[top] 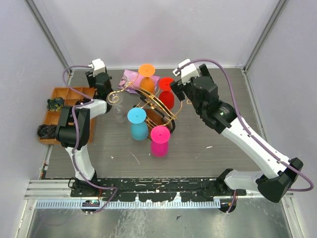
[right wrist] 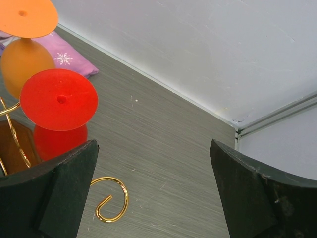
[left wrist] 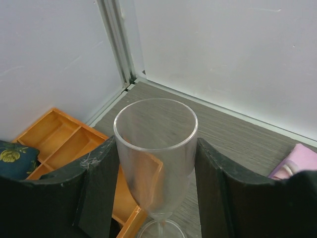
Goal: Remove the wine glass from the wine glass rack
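Observation:
A clear wine glass (left wrist: pixel 156 153) stands upright between my left gripper's (left wrist: pixel 156 193) fingers, which touch its bowl on both sides. In the top view the glass (top: pixel 118 108) is left of the gold wire rack (top: pixel 157 106), clear of its rails, beside my left gripper (top: pixel 110 95). Whether its foot rests on the table I cannot tell. The rack stands on a brown wooden base (top: pixel 152 118). My right gripper (right wrist: pixel 153 193) is open and empty, high over the table beside a gold scroll (right wrist: pixel 112 200); in the top view my right gripper (top: pixel 177 94) is just right of the rack.
Orange (top: pixel 146 74), red (top: pixel 166 93), cyan (top: pixel 137 123) and pink (top: pixel 160 140) glasses hang upside down on the rack. An orange compartment tray (top: pixel 64 94) sits at the left, close under the held glass. A pink cloth (top: pixel 130 77) lies behind the rack. Walls enclose three sides.

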You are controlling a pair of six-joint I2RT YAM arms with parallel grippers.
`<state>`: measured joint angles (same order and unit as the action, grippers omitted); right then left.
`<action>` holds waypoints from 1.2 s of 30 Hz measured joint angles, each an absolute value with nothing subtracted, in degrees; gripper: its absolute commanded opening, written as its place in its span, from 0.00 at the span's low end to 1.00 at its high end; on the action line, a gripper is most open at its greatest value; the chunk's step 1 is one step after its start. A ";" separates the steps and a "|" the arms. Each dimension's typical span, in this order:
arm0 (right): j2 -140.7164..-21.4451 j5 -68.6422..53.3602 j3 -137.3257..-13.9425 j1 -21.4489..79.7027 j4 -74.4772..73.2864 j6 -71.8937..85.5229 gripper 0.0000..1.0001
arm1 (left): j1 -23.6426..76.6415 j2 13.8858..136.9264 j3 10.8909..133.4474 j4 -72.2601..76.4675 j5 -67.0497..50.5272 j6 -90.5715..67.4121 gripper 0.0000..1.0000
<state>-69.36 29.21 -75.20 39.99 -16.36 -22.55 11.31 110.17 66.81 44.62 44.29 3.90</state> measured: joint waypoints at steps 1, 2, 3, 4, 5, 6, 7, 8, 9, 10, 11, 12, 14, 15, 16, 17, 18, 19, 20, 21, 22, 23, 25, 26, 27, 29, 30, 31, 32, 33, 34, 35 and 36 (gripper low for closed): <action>-69.36 29.21 -75.20 40.01 -16.34 -22.50 1.00 | 11.31 109.97 66.26 45.15 44.31 4.25 0.47; -69.36 29.21 -75.20 40.01 -16.36 -22.48 1.00 | 11.31 109.75 65.69 45.87 44.23 4.49 0.47; -69.36 29.19 -75.20 40.01 -16.34 -22.44 1.00 | 11.31 109.49 64.95 46.54 44.03 4.54 0.47; -69.36 29.19 -75.20 39.99 -16.36 -22.39 1.00 | 11.31 109.03 64.16 47.16 43.77 4.56 0.47; -69.36 29.19 -75.20 40.01 -16.34 -22.33 1.00 | 11.31 108.47 63.22 47.62 43.55 4.58 0.47; -69.36 29.19 -75.20 40.01 -16.36 -22.28 1.00 | 11.33 108.03 62.48 48.01 43.48 4.51 0.48; -69.36 29.17 -75.20 40.01 -16.36 -22.26 1.00 | 11.35 107.77 62.02 48.29 43.44 4.47 0.49; -69.36 29.06 -75.20 39.99 -16.36 -22.24 1.00 | 11.35 107.68 61.69 48.66 43.46 4.43 0.50; -69.36 29.02 -75.20 39.99 -16.36 -22.22 1.00 | 11.38 107.61 61.41 49.06 43.46 4.29 0.50; -69.36 28.93 -75.20 40.01 -16.36 -22.17 1.00 | 11.38 107.48 61.12 49.41 43.46 4.19 0.51; -69.36 28.86 -75.20 39.99 -16.36 -22.17 1.00 | 11.38 107.31 60.77 49.63 43.46 3.95 0.54; -69.36 28.82 -75.20 39.99 -16.36 -22.13 1.00 | 11.42 107.07 60.47 49.67 43.46 3.75 0.62; -69.36 28.77 -75.20 40.01 -16.36 -22.11 1.00 | 11.46 106.61 59.86 49.80 43.51 3.16 0.74; -69.36 28.75 -75.20 40.01 -16.36 -22.09 1.00 | 11.51 106.54 59.72 49.84 43.57 3.05 0.79; -69.36 28.71 -75.20 39.99 -16.38 -22.09 1.00 | 11.60 106.45 59.70 49.74 43.62 2.94 0.81; -69.36 28.60 -75.20 40.01 -16.36 -22.09 1.00 | 11.70 106.45 59.66 49.54 43.64 2.96 0.84; -69.36 28.58 -75.20 39.99 -16.38 -22.09 1.00 | 11.84 106.45 59.66 49.25 43.57 3.01 0.86; -69.36 28.56 -75.20 39.99 -16.38 -22.09 1.00 | 12.08 106.45 59.66 48.99 43.57 3.14 0.87; -69.36 28.53 -75.20 39.99 -16.38 -22.09 1.00 | 12.23 106.45 59.66 48.95 43.55 3.36 0.88; -69.36 28.51 -75.20 39.99 -16.38 -22.09 1.00 | 12.49 106.45 59.68 48.90 43.57 3.46 0.91; -69.36 28.47 -75.20 40.01 -16.38 -22.09 1.00 | 12.71 106.45 59.68 48.73 43.53 3.64 0.91; -69.38 28.42 -75.20 40.01 -16.38 -22.09 1.00 | 12.91 106.45 59.68 48.47 43.51 3.84 0.93; -69.38 28.38 -75.20 40.01 -16.38 -22.09 1.00 | 13.21 106.45 59.68 47.99 43.46 3.95 0.98; -69.41 28.36 -75.20 40.01 -16.40 -22.09 1.00 | 13.43 106.45 59.68 47.68 43.46 3.99 1.00; -69.41 28.36 -75.20 39.99 -16.40 -22.09 1.00 | 13.54 106.45 59.68 47.55 43.53 4.03 0.99; -69.43 28.34 -75.20 40.01 -16.43 -22.09 1.00 | 13.67 106.45 59.68 47.20 43.75 4.01 0.99; -69.47 28.34 -75.20 40.01 -16.45 -22.09 1.00 | 13.74 106.45 59.68 47.16 43.86 4.03 0.99; -69.49 28.34 -75.20 40.01 -16.45 -22.09 1.00 | 13.78 106.45 59.68 47.13 43.88 4.08 0.99; -69.49 28.34 -75.20 40.01 -16.51 -22.09 1.00 | 13.80 106.45 59.68 47.11 43.92 4.29 0.99; -69.49 28.34 -75.20 39.99 -16.62 -22.09 1.00 | 13.80 106.45 59.68 47.05 44.10 4.56 0.99; -69.49 28.34 -75.20 40.01 -16.71 -22.09 1.00 | 13.80 106.45 59.68 47.03 44.29 4.80 0.99; -69.49 28.34 -75.20 40.01 -16.78 -22.06 1.00 | 13.82 106.45 59.68 46.98 44.60 5.19 0.99; -69.49 28.34 -75.20 40.01 -16.80 -22.06 1.00 | 13.82 106.48 59.68 46.98 44.82 5.56 0.99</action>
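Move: My left hand still clasps the clear wine glass by its upper bowl, the glass's middle some 5 cm below the grip and its foot down at the table. The wooden tray's middle lies about 20 cm to the left and 8 cm back, the pink cloth 17 cm right and 9 cm ahead, and the other clear glass on the rack 8 cm right and 9 cm back. From my idle right hand, the clasped glass is about 43 cm left, 15 cm ahead and 22 cm lower. I draw my left hand back about 2 cm with the bowl still clasped, then spread the fingers from partly closed to fully open and let go of the glass beside the tray. As they open, the hand drifts nearly 2 cm right and sinks about 1 cm, so the right finger stands well clear of the bowl while the left one stays close. ##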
